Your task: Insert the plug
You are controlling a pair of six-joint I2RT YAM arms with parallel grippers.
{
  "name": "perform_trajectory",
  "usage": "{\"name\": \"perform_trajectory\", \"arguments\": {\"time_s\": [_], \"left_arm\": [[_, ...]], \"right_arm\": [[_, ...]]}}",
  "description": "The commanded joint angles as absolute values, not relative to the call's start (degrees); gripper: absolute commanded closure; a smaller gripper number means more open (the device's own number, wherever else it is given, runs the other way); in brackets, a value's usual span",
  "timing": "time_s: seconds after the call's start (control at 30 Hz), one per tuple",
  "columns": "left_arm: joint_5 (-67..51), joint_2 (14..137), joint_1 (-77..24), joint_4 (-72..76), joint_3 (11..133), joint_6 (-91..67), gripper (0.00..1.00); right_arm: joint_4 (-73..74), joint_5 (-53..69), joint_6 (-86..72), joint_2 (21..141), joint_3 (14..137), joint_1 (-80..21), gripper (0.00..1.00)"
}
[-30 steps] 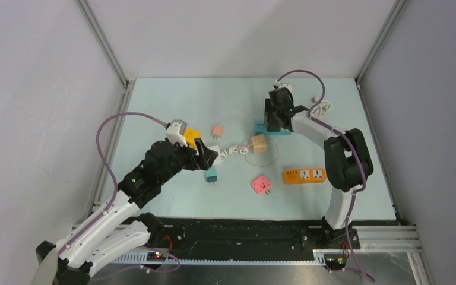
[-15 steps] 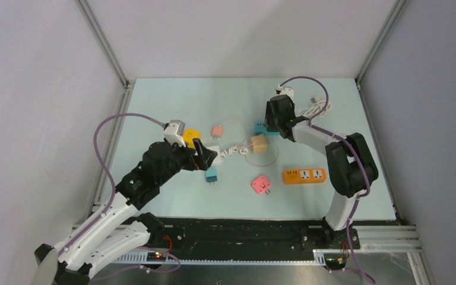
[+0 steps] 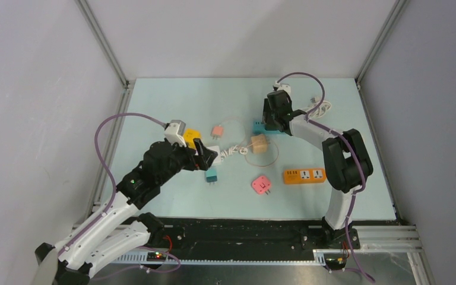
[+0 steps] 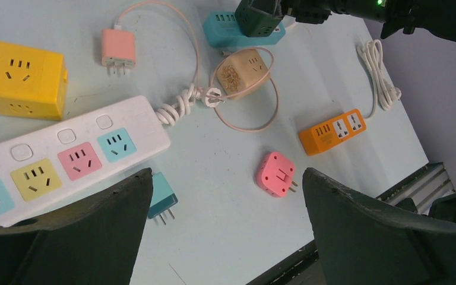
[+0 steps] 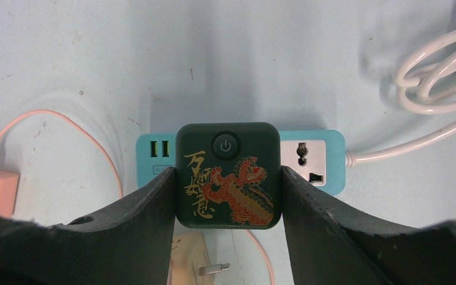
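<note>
A dark green cube plug (image 5: 228,160) with a gold and red dragon print is held from both sides by my right gripper (image 5: 228,199), which is shut on it. The plug hangs over the middle of a teal power strip (image 5: 312,160) and hides the sockets there. Its pins are hidden, so I cannot tell whether it touches the strip. From above, the right gripper (image 3: 271,116) is over the teal strip (image 3: 259,128) at the table's back centre. My left gripper (image 4: 227,178) is wide open and holds nothing. It hovers near a white power strip (image 4: 65,151).
A yellow socket cube (image 4: 24,77), a pink charger (image 4: 117,47) with cable, a tan cube (image 4: 243,71), an orange strip (image 4: 332,130), a pink adapter (image 4: 276,173) and a small teal plug (image 4: 161,196) lie about. A coiled white cable (image 5: 439,71) lies to the teal strip's right.
My right wrist has shifted slightly left over the teal strip, still holding the green plug. The left arm has not moved.
</note>
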State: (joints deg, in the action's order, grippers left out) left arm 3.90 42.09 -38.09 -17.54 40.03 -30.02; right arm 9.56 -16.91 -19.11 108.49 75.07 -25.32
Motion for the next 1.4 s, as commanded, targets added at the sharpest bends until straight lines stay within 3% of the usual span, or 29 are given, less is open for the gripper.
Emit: {"name": "perform_trajectory", "arguments": {"time_s": [0.0, 0.23, 0.6, 0.73, 0.83, 1.1, 1.17, 1.2, 1.27, 1.37], "left_arm": [[4.2, 41.9, -37.7, -16.9, 39.2, -30.4, 0.00], [4.3, 41.5, -37.7, -16.9, 39.0, -30.4, 0.00], [4.1, 40.9, -37.4, -17.3, 39.3, -30.0, 0.00], [3.9, 41.7, -37.4, -17.3, 39.7, -30.1, 0.00], [3.9, 42.1, -37.4, -17.3, 39.8, -30.0, 0.00], [4.0, 42.3, -37.4, -17.3, 39.8, -30.0, 0.00], [3.9, 42.3, -37.4, -17.3, 39.7, -30.0, 0.00], [3.9, 42.3, -37.4, -17.3, 39.7, -30.0, 0.00], [4.0, 42.3, -37.3, -17.3, 39.7, -30.0, 0.00], [4.0, 42.2, -37.3, -17.3, 39.6, -29.9, 0.00]], "right_arm": [[24.7, -9.9, -24.2, 116.1, 69.9, -27.9, 1.00], [18.9, -19.3, -25.7, 114.3, 66.8, -33.1, 1.00], [15.5, -13.6, -29.5, 112.9, 64.7, -30.1, 0.96], [17.4, -13.8, -28.5, 112.5, 66.5, -29.6, 0.83], [17.5, -14.2, -27.2, 112.1, 67.1, -29.9, 0.67], [18.3, -15.5, -27.3, 110.7, 70.0, -30.3, 0.47], [19.0, -16.4, -27.6, 109.9, 71.2, -30.6, 0.37], [19.0, -17.0, -27.7, 109.4, 71.8, -30.6, 0.20], [18.1, -17.2, -27.9, 107.0, 72.1, -30.7, 0.03], [16.1, -16.8, -27.6, 101.7, 73.1, -30.8, 0.01]]}}
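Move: Directly under the right hand, about 4 cm down, sits the teal power strip, its middle roughly 1 cm to the right and 1 cm ahead; the fingers already grip the dark green plug standing over it. The beige cube lies about 6 cm back and 3 cm left of this hand, the white cable coil some 8 cm ahead and 14 cm right. From the idle left hand the strip lies roughly 22 cm ahead, 19 cm right and 19 cm below. Keeping its grip on the dark green plug over the teal strip, the right hand works it left by about 1.5 cm, tilting its fingertips up some 5 degrees and twisting slightly clockwise, then nearly stands still. At the end the fingers open wide, let go and draw back about 3.5 cm towards the beige cube, dipping some 2 cm and tipping downward. ##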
